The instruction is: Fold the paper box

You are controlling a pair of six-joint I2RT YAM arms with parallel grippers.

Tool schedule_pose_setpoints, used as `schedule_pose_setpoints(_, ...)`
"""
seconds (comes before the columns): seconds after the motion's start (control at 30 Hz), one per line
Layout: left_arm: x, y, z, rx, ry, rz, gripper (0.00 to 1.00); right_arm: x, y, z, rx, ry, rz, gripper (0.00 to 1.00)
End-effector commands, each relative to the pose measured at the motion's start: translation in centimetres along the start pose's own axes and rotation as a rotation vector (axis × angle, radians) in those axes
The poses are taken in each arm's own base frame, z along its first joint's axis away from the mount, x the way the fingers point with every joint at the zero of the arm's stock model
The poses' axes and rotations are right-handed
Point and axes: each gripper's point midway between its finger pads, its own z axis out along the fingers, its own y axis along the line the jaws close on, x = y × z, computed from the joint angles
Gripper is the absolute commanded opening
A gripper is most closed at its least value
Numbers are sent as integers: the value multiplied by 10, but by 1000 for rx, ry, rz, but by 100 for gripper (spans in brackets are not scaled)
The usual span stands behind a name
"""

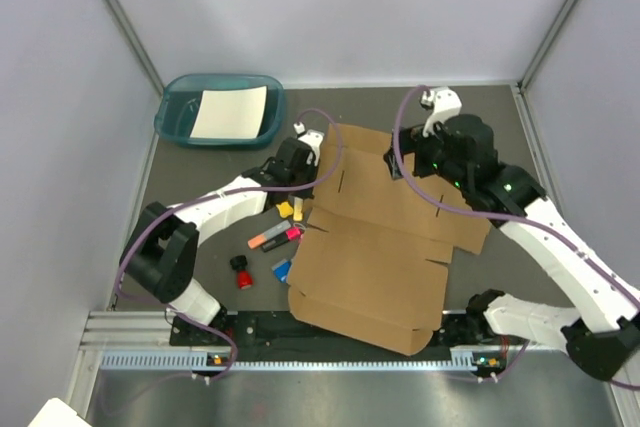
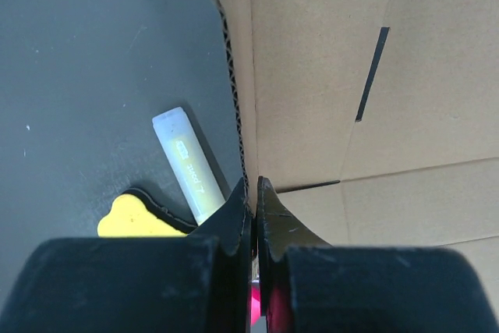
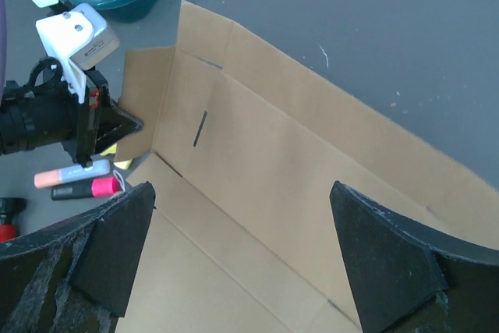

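The paper box is a brown die-cut cardboard sheet lying mid-table, its far panels raised. My left gripper is shut on the edge of the box's far-left flap; the corrugated edge runs up between the jaws. My right gripper hovers open over the far panel, with its two black fingers wide apart above the cardboard, touching nothing. The left gripper also shows in the right wrist view, holding the flap.
A teal tray holding a white sheet stands at the far left. Small items lie left of the box: a pale marker, a yellow piece, orange and pink markers, a red object, a blue piece.
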Motion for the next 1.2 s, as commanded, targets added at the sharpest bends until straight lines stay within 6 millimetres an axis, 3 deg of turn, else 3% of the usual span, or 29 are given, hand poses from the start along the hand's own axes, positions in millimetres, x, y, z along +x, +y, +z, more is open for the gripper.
schedule_pose_setpoints(0.0,-39,-8,-3,26,-145,-5,0,-22,11,21,-49,-22,-103,97)
schedule_pose_setpoints(0.2,-49,-20,-9,97,-122,108,0,-11,23,67,-122,-19,-263,97)
schedule_pose_setpoints(0.27,-59,-31,-10,160,-114,187,0,-6,17,80,-97,-15,-327,97)
schedule_pose_setpoints(0.4,-55,-37,-12,205,-58,286,0,-15,16,91,-125,-41,-324,98)
schedule_pose_setpoints(0.63,-35,-23,-7,150,-16,346,0,-29,-16,106,-51,-47,-314,97)
schedule_pose_setpoints(0.8,-28,-18,-1,115,5,357,0,-17,-34,123,-67,-14,-252,97)
schedule_pose_setpoints(0.83,-27,-18,-1,113,8,359,0,-7,-35,132,-77,16,-224,96)
schedule_pose_setpoints(0.97,-25,-18,-1,110,8,368,0,2,-34,149,-109,45,-205,94)
schedule_pose_setpoints(1.17,-29,-10,-1,62,-7,380,0,-3,-37,166,-141,52,-199,94)
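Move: Ahead of the open right hand by some 22 cm, in line with it and about 24 cm lower, is the cardboard's far flap edge; the dark slot in the panel lies about 15 cm ahead, 10 cm left and 28 cm down. The left hand already pinches the left flap. From it the far edge is about 16 cm ahead, 17 cm right and 3 cm lower, the yellow marker roughly 4 cm ahead, 3 cm left and 9 cm below. Reaching over the panel towards the far flap edge, the right hand goes about 13 cm forward and 11 cm down, bowing left on the way, rolling its left side down slightly, its fingers wide open. The left hand keeps its pinch, lifts and shifts right about 4 cm, then eases halfway back while turning some 15 degrees clockwise. ##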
